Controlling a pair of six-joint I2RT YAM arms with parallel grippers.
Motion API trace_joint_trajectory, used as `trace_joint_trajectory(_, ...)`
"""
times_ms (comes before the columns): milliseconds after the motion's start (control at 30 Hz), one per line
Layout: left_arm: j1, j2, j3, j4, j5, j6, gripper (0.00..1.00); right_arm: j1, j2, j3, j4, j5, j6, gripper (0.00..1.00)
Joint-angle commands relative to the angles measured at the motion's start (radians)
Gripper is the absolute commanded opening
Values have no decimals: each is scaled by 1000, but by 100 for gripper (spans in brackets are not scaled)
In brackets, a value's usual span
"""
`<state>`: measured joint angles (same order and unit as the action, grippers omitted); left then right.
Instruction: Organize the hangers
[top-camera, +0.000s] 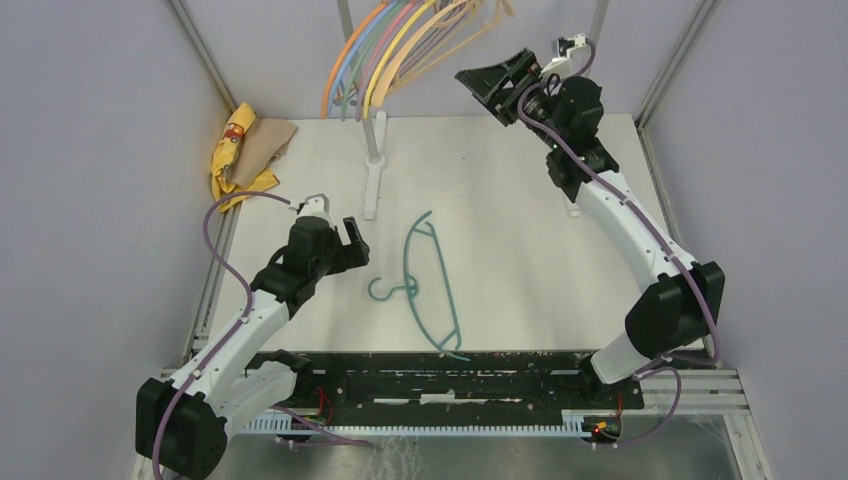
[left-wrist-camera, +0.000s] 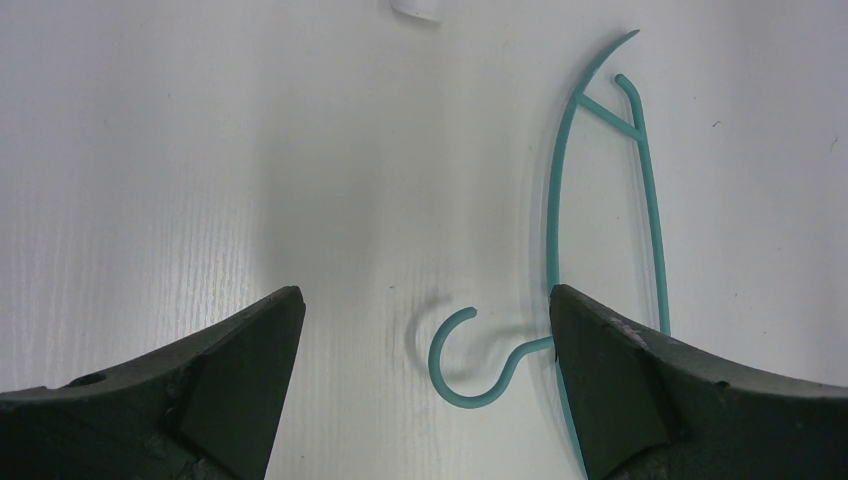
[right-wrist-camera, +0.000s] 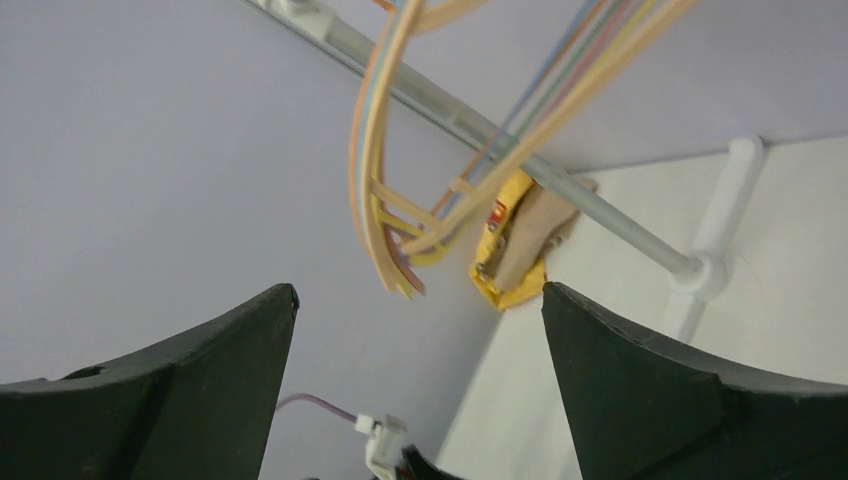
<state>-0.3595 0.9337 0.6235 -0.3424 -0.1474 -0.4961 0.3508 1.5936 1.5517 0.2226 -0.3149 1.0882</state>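
Note:
One teal hanger lies flat on the white table, its hook pointing left. My left gripper hovers open just left of it. In the left wrist view the hook lies between the open fingers of the left gripper, untouched, and the hanger's body runs past the right finger. Several hangers in orange, blue, pink, yellow and peach hang on the rack at the back. My right gripper is raised beside them, open and empty. In the right wrist view the right gripper faces those hangers.
The grey rack rail rests on a white post with a foot on the table. A yellow and tan cloth lies at the back left corner. Grey walls close in both sides.

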Motion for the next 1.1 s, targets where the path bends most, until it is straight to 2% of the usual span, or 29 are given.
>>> trace_joint_trajectory(0,4,-12,21,29,8,-35,99,26,-80,-139,-122,-38,-173,100)
trace_joint_trajectory(100,4,-2,29,33,12,-38,99,109,-146,-189,-350,43,-405,100)
trace_joint_trajectory(233,4,23,36,51,20,-46,99,317,-188,-260,-550,218,-614,99)
trace_joint_trajectory(333,4,38,37,67,32,-58,99,454,-169,-325,-629,329,-657,94)
trace_joint_trajectory(400,3,44,35,74,30,-64,99,542,-138,-358,-659,399,-676,87)
trace_joint_trajectory(600,4,72,35,78,21,-87,99,752,-11,-372,-745,576,-693,84)
trace_joint_trajectory(700,5,65,21,94,19,-102,99,801,42,-386,-739,583,-681,84)
trace_joint_trajectory(867,8,60,13,90,17,-106,99,818,124,-404,-704,528,-647,68)
trace_joint_trajectory(1067,10,29,-3,78,14,-103,99,822,177,-437,-654,495,-627,62)
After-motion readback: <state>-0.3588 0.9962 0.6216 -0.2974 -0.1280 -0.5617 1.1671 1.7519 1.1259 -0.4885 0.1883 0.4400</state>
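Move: The last teal hanger lies flat on the table, its middle about 23 cm back, 8 cm to the left and some 44 cm below the empty, open right hand. The hangers already hung are about 8 cm ahead of that hand and 12 cm to its left, at roughly its height; the left rack foot stands about 4 cm ahead, 21 cm left and 43 cm below. From the left hand, the teal hanger is about 15 cm right, 6 cm back and 12 cm below. Down and back in one long swoop, the right hand leaves the hung hangers and drops some 40 cm while drawing back nearly 30, with a smaller swing left early on, slowing towards the near half of the teal hanger. The wrist rolls over by roughly 90 degrees until the fingers point steeply down, and they narrow from wide open to about two thirds, coming close around the hanger's near end; a touch can't be made out. ##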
